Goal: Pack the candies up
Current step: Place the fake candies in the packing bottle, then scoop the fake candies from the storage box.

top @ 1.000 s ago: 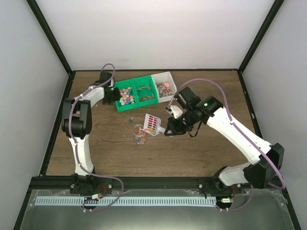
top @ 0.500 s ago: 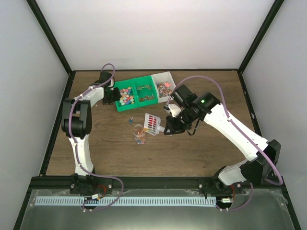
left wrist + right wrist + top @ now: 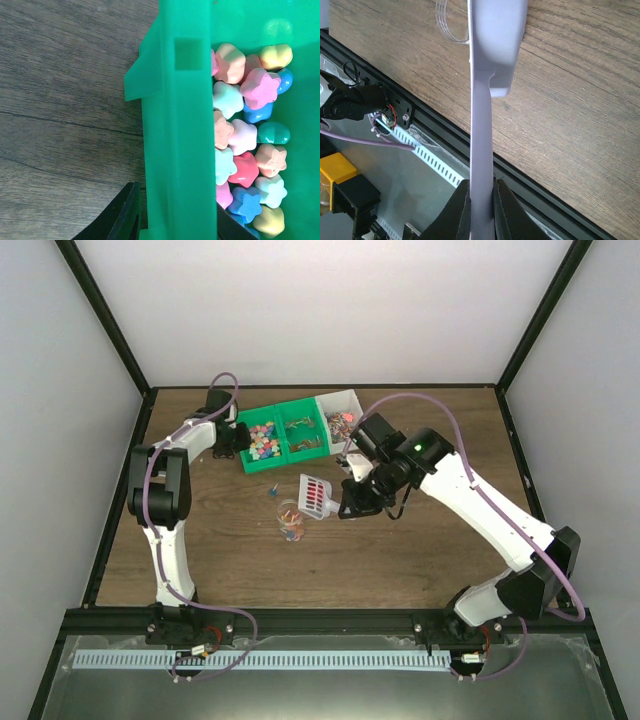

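Note:
Colourful star-shaped candies (image 3: 250, 150) fill the left compartment of a green bin (image 3: 248, 462). My left gripper (image 3: 175, 225) is part open over that bin's left wall (image 3: 180, 125), one finger outside and one inside. My right gripper (image 3: 481, 205) is shut on the handle of a white scoop (image 3: 481, 140), seen edge-on. From above, the scoop (image 3: 313, 495) carries something red and tilts just above and right of a small clear cup (image 3: 291, 524) that has candies in it. The right gripper (image 3: 345, 505) sits at the scoop's right end.
The green bin's second compartment (image 3: 303, 432) and a white bin (image 3: 342, 422) beside it hold other small items. A loose blue piece (image 3: 272, 490) lies on the wood above the cup. In the right wrist view, the table's black front rail (image 3: 440, 125) runs below.
The right arm has shifted the scoop a little left and toward the back, closer over the cup. The left arm and the green bin have not moved.

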Action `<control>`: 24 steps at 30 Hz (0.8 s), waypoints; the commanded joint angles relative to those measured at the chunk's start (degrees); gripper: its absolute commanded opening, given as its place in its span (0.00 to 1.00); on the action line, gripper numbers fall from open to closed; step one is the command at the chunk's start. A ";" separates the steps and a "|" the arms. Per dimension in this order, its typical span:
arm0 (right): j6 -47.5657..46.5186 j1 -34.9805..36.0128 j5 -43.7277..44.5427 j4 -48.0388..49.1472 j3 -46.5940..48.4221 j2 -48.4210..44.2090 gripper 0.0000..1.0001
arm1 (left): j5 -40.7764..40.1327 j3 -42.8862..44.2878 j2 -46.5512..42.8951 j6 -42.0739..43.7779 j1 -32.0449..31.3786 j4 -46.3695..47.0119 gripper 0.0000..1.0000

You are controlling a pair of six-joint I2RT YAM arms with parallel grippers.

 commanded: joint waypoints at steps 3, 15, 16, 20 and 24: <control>1.61 0.94 2.23 -0.26 4.31 0.62 0.01 | 0.38 -0.58 1.15 -0.46 0.82 0.67 0.26; 10.81 -7.90 -3.42 11.69 14.34 4.57 0.01 | 0.90 -1.15 -1.99 -0.37 0.71 0.77 0.45; 12.69 -9.21 -6.32 15.24 12.78 4.60 0.01 | 1.04 -0.97 -2.04 -0.51 0.73 0.72 0.46; 20.33 -11.10 -12.13 27.88 8.98 7.30 0.01 | 0.49 0.06 -2.99 -0.24 0.71 -0.21 0.50; 30.55 -11.15 -14.28 37.24 8.64 12.36 0.01 | -1.87 1.03 -5.04 -0.83 0.79 -1.37 0.49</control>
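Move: Over the table's front half, the right hand holds the scoop. The tray's middle compartment lies about 35 cm ahead, 13 cm left and 22 cm below it; the white compartment is roughly 39 cm ahead and 1 cm left. The packing bottle stands some 15 cm left, 3 cm ahead, 19 cm below; the red lid is 17 cm ahead, 9 cm left. From the left hand, at the tray's left rim, the middle compartment is about 19 cm right, 3 cm ahead. Swinging away from the bottle, the right hand carries the scoop forward about 13 cm and up some 7 cm towards the tray, levelling off and edging left late on. It keeps its grip while the wrist turns roughly 30 degrees, clockwise with its left side rising. The left hand stays put and spreads its fingers wider around the tray's left rim. ##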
